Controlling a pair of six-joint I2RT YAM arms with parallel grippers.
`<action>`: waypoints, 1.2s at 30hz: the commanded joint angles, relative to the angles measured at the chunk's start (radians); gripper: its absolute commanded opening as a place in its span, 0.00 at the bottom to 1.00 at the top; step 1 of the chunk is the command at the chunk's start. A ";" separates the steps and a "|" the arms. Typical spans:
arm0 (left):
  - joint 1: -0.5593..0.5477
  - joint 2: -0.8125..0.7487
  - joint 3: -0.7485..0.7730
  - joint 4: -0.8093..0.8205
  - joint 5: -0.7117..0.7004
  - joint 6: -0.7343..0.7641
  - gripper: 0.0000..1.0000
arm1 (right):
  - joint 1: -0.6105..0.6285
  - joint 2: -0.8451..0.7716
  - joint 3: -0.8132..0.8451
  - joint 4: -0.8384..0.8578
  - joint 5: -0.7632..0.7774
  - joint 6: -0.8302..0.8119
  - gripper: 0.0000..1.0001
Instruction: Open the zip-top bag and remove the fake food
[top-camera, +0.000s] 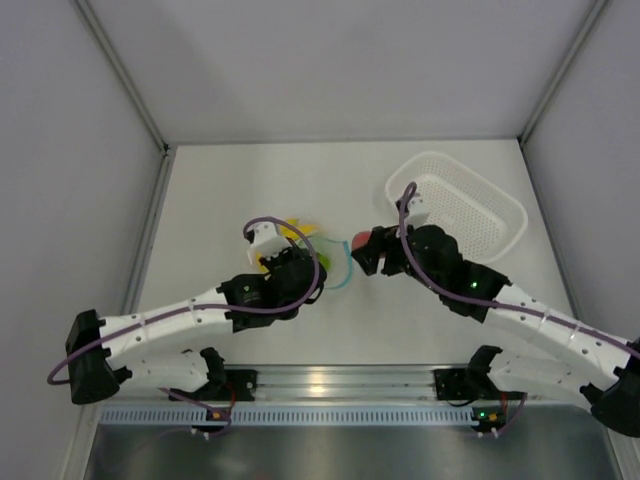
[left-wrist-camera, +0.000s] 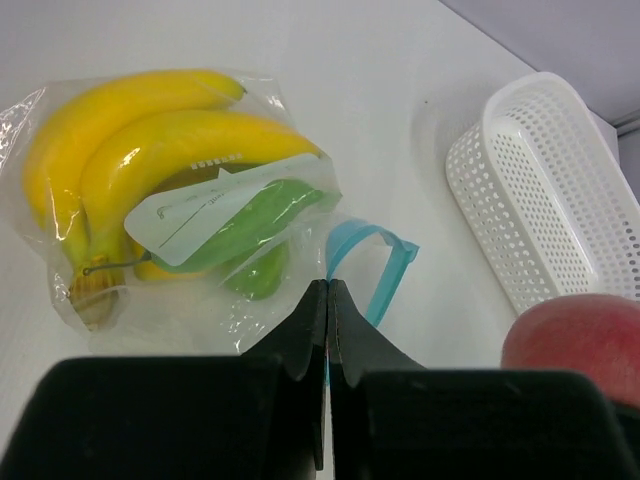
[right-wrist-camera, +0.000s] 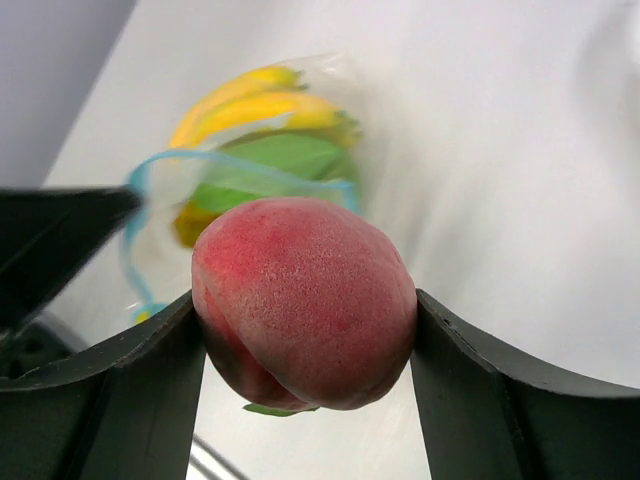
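The zip-top bag (left-wrist-camera: 250, 310) is held up over the white table, clear and crinkly, with its blue zip strip (left-wrist-camera: 385, 280) gaping in a loop. Inside it show a yellow banana bunch (left-wrist-camera: 150, 150) and green pieces (left-wrist-camera: 250, 225). My left gripper (left-wrist-camera: 328, 290) is shut on the bag's mouth, the blue strip pinched between its jaws. My right gripper (right-wrist-camera: 305, 320) is shut on a pink peach (right-wrist-camera: 300, 300), held just outside the bag's mouth (right-wrist-camera: 240, 175). In the top view the peach (top-camera: 358, 240) sits right of the bag (top-camera: 300, 238).
A white perforated basket (top-camera: 460, 205) stands at the back right, close behind my right arm; it also shows in the left wrist view (left-wrist-camera: 560, 210). Grey walls close the table on three sides.
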 joint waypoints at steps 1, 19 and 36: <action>0.005 -0.012 0.070 0.032 -0.025 0.056 0.00 | -0.157 -0.020 0.085 -0.169 0.057 -0.087 0.48; 0.117 0.095 0.244 0.104 0.274 0.303 0.00 | -0.792 0.782 0.675 -0.295 0.046 -0.265 0.50; 0.119 0.130 0.279 0.106 0.305 0.348 0.00 | -0.798 0.826 0.834 -0.358 -0.110 -0.262 0.99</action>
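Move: In the right fingers the peach is already held, clear of the bag; its drop spot, the basket's far-left end, lies about 27 cm ahead, 22 cm to the right and 14 cm below. The basket's middle is some 21 cm ahead and 30 cm right. The bag of fruit lies about 17 cm left, 7 cm ahead and 16 cm lower. From the left hand, pinching the zip edge, the basket's middle is roughly 19 cm ahead and 43 cm right. Sweeping fast to the right and forward away from the bag, the right hand carries the peach nearly level while turning clockwise, then keeps forward and sinks about 11 cm, tipping down into the basket's far-left end, where the fingers open and begin to rise. The left hand keeps its pinch on the zip edge, lifting about 5 cm, then shifting right and slightly forward with a small clockwise turn. ##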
